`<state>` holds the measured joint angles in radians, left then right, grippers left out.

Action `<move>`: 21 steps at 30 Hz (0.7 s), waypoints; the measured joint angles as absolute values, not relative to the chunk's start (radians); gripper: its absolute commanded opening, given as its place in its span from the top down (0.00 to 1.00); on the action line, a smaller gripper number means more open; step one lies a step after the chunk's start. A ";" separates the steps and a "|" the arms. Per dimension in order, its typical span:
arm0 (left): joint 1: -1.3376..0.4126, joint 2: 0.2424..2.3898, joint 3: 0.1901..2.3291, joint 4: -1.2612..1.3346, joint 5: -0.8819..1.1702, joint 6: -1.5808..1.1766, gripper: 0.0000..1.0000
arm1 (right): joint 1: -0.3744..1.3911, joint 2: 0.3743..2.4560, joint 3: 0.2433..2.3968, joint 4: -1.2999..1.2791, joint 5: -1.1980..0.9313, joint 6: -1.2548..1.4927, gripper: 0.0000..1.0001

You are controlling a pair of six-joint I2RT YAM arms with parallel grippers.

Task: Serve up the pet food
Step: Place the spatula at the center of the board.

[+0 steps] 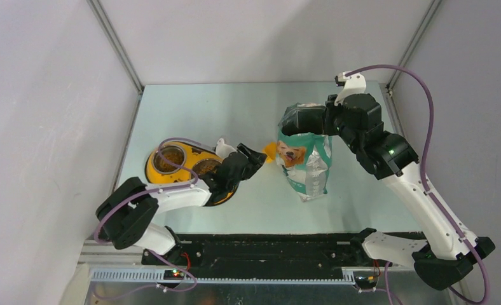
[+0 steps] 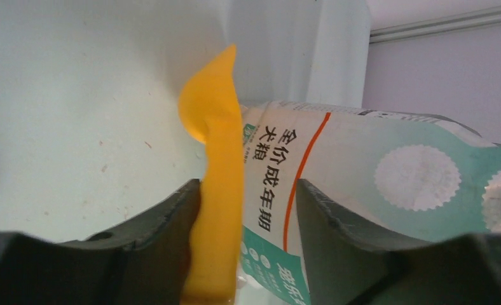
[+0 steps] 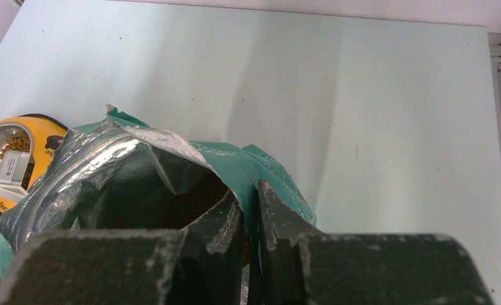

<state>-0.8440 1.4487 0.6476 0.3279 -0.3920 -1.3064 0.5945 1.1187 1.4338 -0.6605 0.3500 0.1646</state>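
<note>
Brown pet food (image 1: pixel 169 160) fills the bowls of a yellow double feeder (image 1: pixel 156 176) at the left. More pet food (image 3: pixel 200 196) shows dark inside the open green-and-white bag (image 1: pixel 306 166), which stands upright mid-table. My right gripper (image 3: pixel 249 194) is shut on the bag's rim (image 3: pixel 276 181). My left gripper (image 2: pixel 248 187) is open beside the bag. The orange scoop (image 2: pixel 217 159) stands between its jaws, against the left finger (image 2: pixel 165 222), with a gap to the right finger (image 2: pixel 337 219).
The feeder lies under my left forearm (image 1: pixel 178 196). Grey walls with metal posts close in the table on the left, back and right. The right arm (image 1: pixel 419 190) reaches in from the right. A black rail (image 1: pixel 267 251) runs along the near edge.
</note>
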 measured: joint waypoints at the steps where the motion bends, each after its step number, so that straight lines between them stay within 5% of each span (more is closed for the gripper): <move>1: -0.851 1.448 0.648 0.327 -0.396 -1.309 0.26 | 0.595 1.118 1.433 -0.660 0.350 0.165 0.84; 6: -0.898 1.417 0.648 0.259 -0.437 -1.308 0.15 | 0.595 1.118 1.433 -0.660 0.349 0.165 0.84; 8: -0.919 1.381 0.651 0.191 -0.460 -1.301 0.02 | 0.595 1.118 1.433 -0.660 0.349 0.165 0.84; 21: -1.032 1.017 0.816 -0.191 -0.642 -0.977 0.01 | 0.601 1.118 1.433 -0.660 0.332 0.164 0.80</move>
<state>-1.0321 1.0168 0.8158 -0.1909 -0.6422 -0.9768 0.6010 1.1175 1.4326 -0.6598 0.3325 0.1642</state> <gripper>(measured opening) 0.993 0.183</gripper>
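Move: The spatula is still between the left hand's part-open fingers, low over the board; its middle is roughly 1 cm ahead, 1 cm right and 2 cm below the hand point. The food bag stands about 13 cm to the right, level fore and aft, its middle some 8 cm higher. The yellow bowl stand's middle is about 20 cm left and 5 cm back, slightly below. From the right hand, the spatula lies about 19 cm left and some 27 cm below, neither ahead nor back. Left hand spreads its fingers off the spatula, draws back 6 cm, then rises about 12 cm, drifting left. ##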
